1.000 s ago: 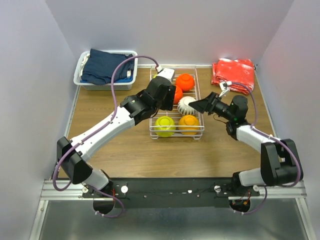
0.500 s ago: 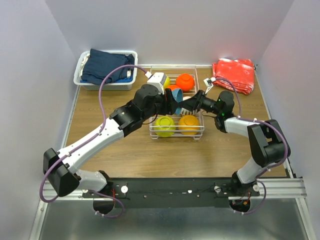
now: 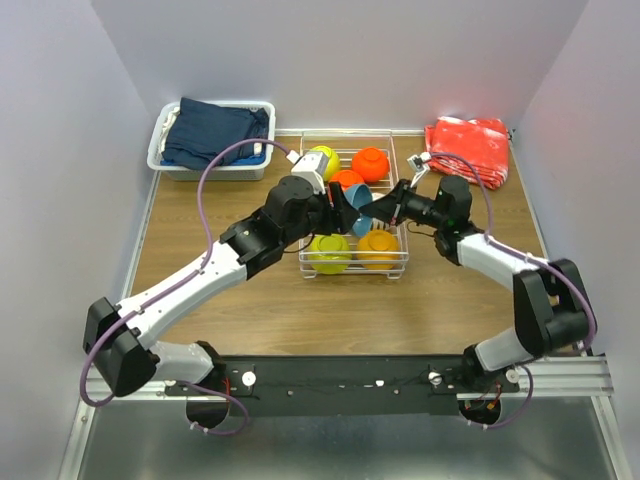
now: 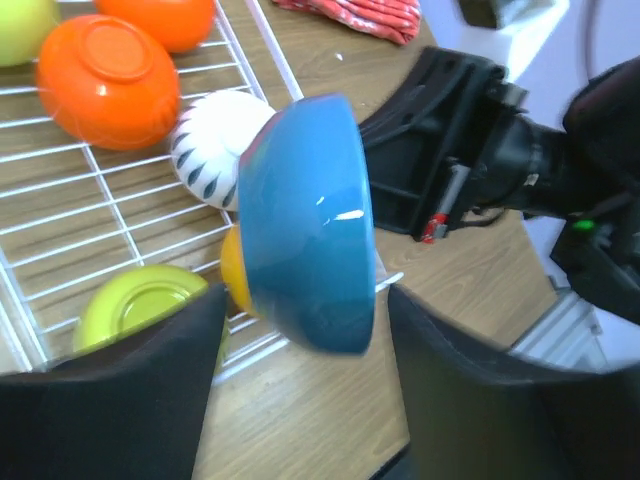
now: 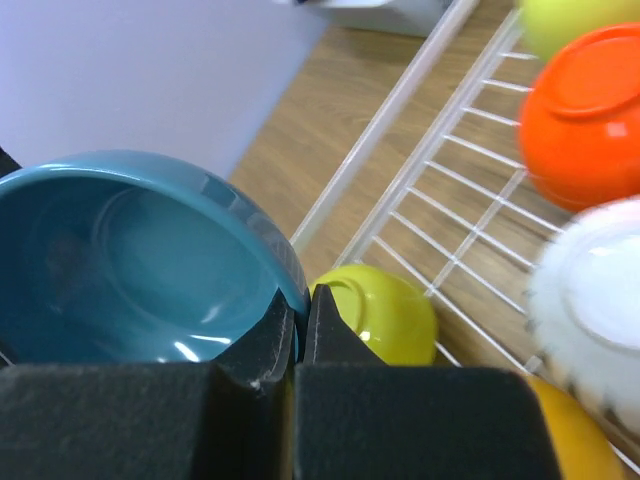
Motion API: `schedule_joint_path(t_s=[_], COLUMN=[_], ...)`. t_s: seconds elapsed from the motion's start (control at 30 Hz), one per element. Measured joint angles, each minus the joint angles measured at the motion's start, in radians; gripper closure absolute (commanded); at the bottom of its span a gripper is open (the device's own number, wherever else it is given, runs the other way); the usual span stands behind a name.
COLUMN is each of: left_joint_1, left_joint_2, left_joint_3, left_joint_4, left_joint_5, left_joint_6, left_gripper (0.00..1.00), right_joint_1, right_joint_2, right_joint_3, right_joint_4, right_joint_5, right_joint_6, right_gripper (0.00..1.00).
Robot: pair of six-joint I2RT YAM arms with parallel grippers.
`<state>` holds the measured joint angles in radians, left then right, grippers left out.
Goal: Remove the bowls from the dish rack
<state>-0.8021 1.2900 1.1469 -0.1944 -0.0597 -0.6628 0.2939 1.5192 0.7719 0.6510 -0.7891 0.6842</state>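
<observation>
The white wire dish rack [image 3: 396,268] sits at mid table. My right gripper [image 3: 386,208] is shut on the rim of the blue bowl [image 3: 362,207], held tilted above the rack; the pinch shows in the right wrist view [image 5: 300,318] on the bowl's rim [image 5: 130,260]. My left gripper [image 3: 343,208] is open, with its fingers either side of the same bowl [image 4: 300,220] and not touching it. In the rack lie two yellow-green bowls [image 3: 323,160] [image 3: 328,250], two red-orange bowls [image 3: 370,163] [image 3: 347,180], an orange bowl [image 3: 378,245] and the white striped bowl [image 4: 212,140].
A white bin of dark-blue cloth [image 3: 212,135] stands at the back left. A red cloth [image 3: 467,148] lies at the back right. Bare wooden table [image 3: 270,300] lies in front of the rack and to both sides. Walls close in on the left, right and back.
The blue bowl has come up out of the rack between the two grippers. My right gripper moved left to it and shut on its rim. My left arm drew back, uncovering the back yellow-green bowl.
</observation>
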Motion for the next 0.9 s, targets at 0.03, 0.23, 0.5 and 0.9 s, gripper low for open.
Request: schedule_joint_path(t_s=[0.03, 0.23, 0.5, 0.9], left_joint_1=[0.000, 0.002, 0.003, 0.008], left_joint_2=[-0.013, -0.134, -0.380, -0.540], left_joint_3=[0.000, 0.004, -0.074, -0.304], left_joint_4=[-0.011, -0.130, -0.248, -0.303], left_joint_5=[-0.013, -0.177, -0.429, -0.563], left_joint_6=[0.019, 0.142, 0.317, 0.404], left_gripper=[0.13, 0.01, 0.01, 0.01], right_joint_1=[0.001, 0.002, -0.013, -0.338], right_joint_2=[-0.030, -0.213, -0.299, -0.023], right_joint_3=[0.009, 0.109, 0.224, 0.241], right_joint_4=[-0.071, -0.544, -0.993, -1.146], right_joint_5=[0.023, 0.370, 0.933, 1.101], right_joint_6=[-0.033, -0.234, -0.345, -0.326], right_gripper=[0.99, 0.99, 0.99, 0.99])
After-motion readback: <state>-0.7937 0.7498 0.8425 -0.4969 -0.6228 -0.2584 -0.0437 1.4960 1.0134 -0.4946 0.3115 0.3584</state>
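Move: My right hand pinches the blue bowl's rim, with the bowl's middle some 3 cm to its left and 4 cm back. The bare table I take it to lies about 26 cm to my right hand's right, level in reach, roughly 17 cm down; the red cloth is 23 cm beyond that spot. Below my right hand, the striped bowl sits 5 cm ahead and 3 right, the yellow bowl 4 back and 3 right. From my left hand the blue bowl is about 3 cm right and 2 ahead. I keep the rim pinched in my right hand and carry the blue bowl some 30 cm to the right, off over the rack's side, level at first and then sinking about 11 cm towards the bare table, while the wrist swings clockwise and tips the fingers down. My left hand opens wide and backs off about 20 cm to its left, clear of the bowl and rack, rising a little before sinking and turning to point forward. ##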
